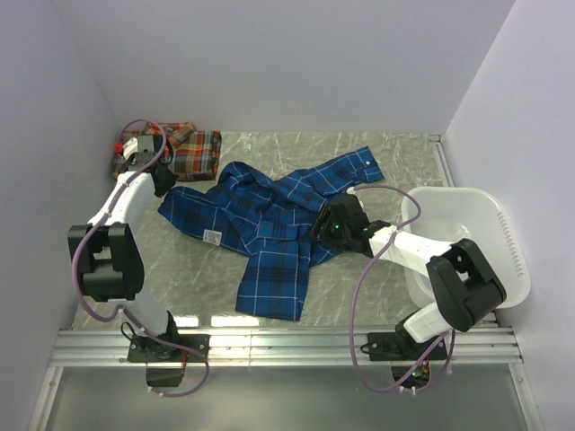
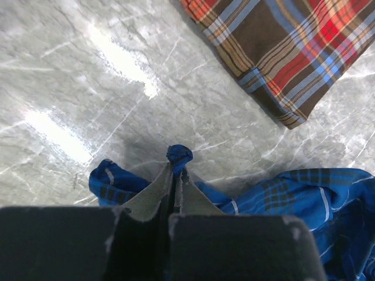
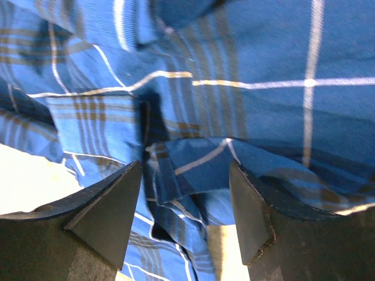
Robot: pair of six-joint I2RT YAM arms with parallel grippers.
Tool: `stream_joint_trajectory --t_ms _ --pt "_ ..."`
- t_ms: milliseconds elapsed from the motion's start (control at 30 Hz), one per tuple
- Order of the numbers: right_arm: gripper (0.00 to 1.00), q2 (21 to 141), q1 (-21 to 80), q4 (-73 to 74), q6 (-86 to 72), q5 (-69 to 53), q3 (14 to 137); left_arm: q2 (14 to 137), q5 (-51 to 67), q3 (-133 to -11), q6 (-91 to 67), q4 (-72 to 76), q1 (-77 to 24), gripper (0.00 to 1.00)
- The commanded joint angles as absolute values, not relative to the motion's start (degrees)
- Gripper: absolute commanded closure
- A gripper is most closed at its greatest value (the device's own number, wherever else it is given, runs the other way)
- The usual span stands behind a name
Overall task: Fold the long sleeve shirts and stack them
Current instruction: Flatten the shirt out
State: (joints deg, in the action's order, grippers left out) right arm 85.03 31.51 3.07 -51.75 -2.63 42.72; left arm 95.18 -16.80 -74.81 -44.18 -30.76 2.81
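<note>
The blue plaid shirt (image 1: 269, 220) lies spread and rumpled across the middle of the table. My left gripper (image 1: 163, 182) is at the shirt's far left edge, shut on a small pinch of blue cloth (image 2: 179, 156) that sticks out past the fingertips (image 2: 176, 170). My right gripper (image 1: 329, 224) hovers low over the shirt's right side. Its jaws are open, with wrinkled blue folds (image 3: 193, 170) lying between them but not gripped. The red-orange plaid shirt (image 1: 180, 151) sits folded at the back left corner, and its corner (image 2: 281, 52) shows in the left wrist view.
A white plastic basket (image 1: 514, 244) stands at the right edge of the table, just beyond the right arm. Walls close in the table on the left, back and right. Bare marble (image 1: 180, 269) shows at the front left.
</note>
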Motion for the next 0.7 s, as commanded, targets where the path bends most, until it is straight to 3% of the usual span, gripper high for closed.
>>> stream_joint_trajectory --t_ms 0,467,633,667 --pt "0.32 85.25 31.46 5.36 -53.96 -2.37 42.45 92.12 -19.07 -74.18 -42.54 -29.27 2.9 1.0" --pt "0.35 86.66 32.08 4.75 -57.04 -3.17 43.06 87.1 -20.21 -71.72 -41.75 -28.57 2.55 0.99" --pt "0.49 88.06 32.17 3.96 -57.74 -2.46 43.42 85.96 -20.3 -72.07 -40.96 -28.39 2.46 0.99" --pt "0.57 88.15 32.08 3.87 -57.83 -2.03 43.33 85.87 -20.56 -72.16 -40.78 -28.39 2.46 1.0"
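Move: The left fingers hold the blue shirt's left end, some 9 cm over the table; the folded plaid shirt lies about 11 cm ahead of them, 1 cm to the left and 8 cm lower, the white label about 12 cm back and 10 cm right. The right hand hovers open, its raised fold about 1 cm back and 2 cm below. From the right hand, the pocket is roughly 11 cm left and 2 cm ahead, the far cuff some 20 cm ahead and 14 cm right. Ease the right gripper down about 2 cm and back about 1 cm onto the raised fold of the blue shirt, tipping the fingers slightly steeper, and start closing the open fingers around the fold late in the descent, without shutting them. Meanwhile keep the left pinch on the shirt's end and lift it some 3 cm, drawing it back about 1.5 cm, away from the plaid shirt. ##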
